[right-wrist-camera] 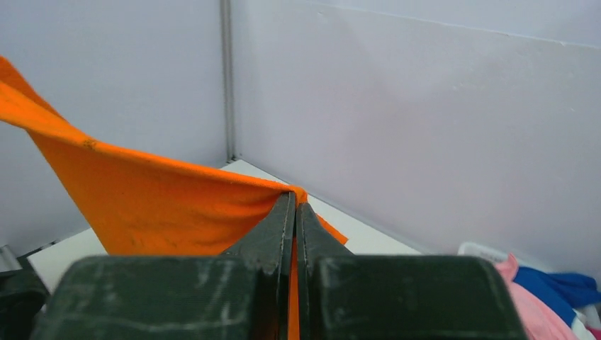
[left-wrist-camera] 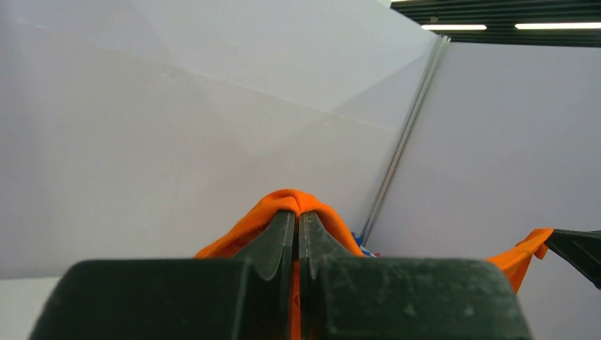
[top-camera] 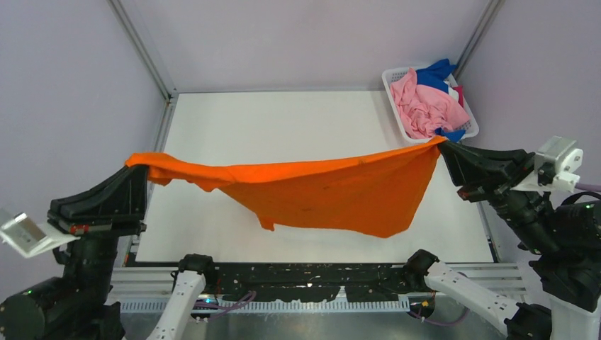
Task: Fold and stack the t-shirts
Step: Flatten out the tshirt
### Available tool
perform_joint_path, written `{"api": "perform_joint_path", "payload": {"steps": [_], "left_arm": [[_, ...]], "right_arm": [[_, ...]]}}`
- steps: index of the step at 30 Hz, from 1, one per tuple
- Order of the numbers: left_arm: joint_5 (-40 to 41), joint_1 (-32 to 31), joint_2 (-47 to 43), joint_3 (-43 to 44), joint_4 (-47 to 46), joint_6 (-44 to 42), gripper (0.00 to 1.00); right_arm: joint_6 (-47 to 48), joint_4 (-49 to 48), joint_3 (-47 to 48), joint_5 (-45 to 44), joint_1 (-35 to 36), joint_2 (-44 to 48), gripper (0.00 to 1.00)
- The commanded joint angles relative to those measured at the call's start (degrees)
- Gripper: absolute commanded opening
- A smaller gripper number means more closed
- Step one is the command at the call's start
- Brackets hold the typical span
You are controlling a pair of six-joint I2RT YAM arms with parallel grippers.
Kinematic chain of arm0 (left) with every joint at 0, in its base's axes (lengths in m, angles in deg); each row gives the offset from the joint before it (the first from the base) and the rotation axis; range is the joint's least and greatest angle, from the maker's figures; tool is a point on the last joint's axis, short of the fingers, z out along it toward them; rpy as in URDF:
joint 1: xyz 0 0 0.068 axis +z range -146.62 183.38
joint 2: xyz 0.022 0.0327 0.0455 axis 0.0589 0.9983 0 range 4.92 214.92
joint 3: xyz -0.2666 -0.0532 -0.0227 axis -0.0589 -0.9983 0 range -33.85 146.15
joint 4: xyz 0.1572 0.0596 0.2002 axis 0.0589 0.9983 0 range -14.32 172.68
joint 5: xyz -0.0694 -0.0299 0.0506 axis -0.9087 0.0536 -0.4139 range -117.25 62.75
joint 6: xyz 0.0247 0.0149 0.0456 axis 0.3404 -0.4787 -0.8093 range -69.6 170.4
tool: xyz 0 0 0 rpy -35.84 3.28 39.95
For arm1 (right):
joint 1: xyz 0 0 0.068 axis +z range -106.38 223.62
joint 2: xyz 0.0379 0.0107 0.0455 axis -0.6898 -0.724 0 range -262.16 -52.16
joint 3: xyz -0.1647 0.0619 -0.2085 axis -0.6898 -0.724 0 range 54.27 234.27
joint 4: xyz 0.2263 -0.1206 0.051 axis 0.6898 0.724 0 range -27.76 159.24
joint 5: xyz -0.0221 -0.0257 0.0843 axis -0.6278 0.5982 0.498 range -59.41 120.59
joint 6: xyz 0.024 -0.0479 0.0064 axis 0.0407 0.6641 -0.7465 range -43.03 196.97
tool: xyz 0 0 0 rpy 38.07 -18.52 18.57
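The orange t-shirt point(top-camera: 319, 191) hangs stretched in the air above the white table, held at both ends. My left gripper point(top-camera: 139, 164) is shut on its left end; in the left wrist view the orange cloth point(left-wrist-camera: 294, 202) bulges over the closed fingertips point(left-wrist-camera: 282, 230). My right gripper point(top-camera: 441, 144) is shut on its right end; in the right wrist view the orange t-shirt point(right-wrist-camera: 156, 202) spreads left from the closed fingertips point(right-wrist-camera: 283, 212). The pink t-shirt point(top-camera: 425, 108) and a blue t-shirt point(top-camera: 436, 73) lie crumpled in the basket.
The white mesh basket point(top-camera: 393, 74) stands at the table's point(top-camera: 283, 127) back right corner, just behind the right gripper. Grey walls with metal corner posts close in the back and sides. The basket's clothes also show in the right wrist view point(right-wrist-camera: 546, 297).
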Motion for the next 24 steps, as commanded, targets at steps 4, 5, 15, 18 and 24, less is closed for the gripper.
{"api": "perform_joint_path", "payload": {"steps": [4, 5, 15, 18, 24], "left_arm": [[-0.8, 0.1, -0.3, 6.7, 1.5, -3.0, 0.0], [-0.6, 0.0, -0.1, 6.7, 1.4, -3.1, 0.0], [7.5, 0.1, 9.0, -4.4, -3.8, -3.0, 0.0], [11.2, 0.1, 13.8, -10.5, -8.0, -2.8, 0.0], [15.7, 0.1, 31.6, -17.9, -12.4, -1.7, 0.0]], "right_arm": [[-3.8, 4.5, 5.4, 12.2, -0.1, 1.3, 0.05], [-4.1, 4.5, 5.1, 10.9, -0.1, 1.6, 0.05], [-6.6, -0.1, -3.6, -8.0, 0.0, -0.6, 0.05], [-6.7, -3.8, -8.9, -24.1, -0.1, -4.4, 0.05], [-2.8, -15.5, -18.6, -37.0, -3.1, -17.0, 0.07]]}}
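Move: The clear far half of the table, where the shirt is headed, lies about 37 cm ahead, 22 right and 49 below the left hand, and 31 ahead, 20 left and 45 below the right. The t-shirt's middle hangs some 20 cm right of the left hand, 3 ahead and 15 lower. The laundry basket stands about 38 cm ahead, 17 right and 40 below the right hand. Both hands, still pinching the shirt, draw back, then swing forward and down, left some 25 cm, right 15. ##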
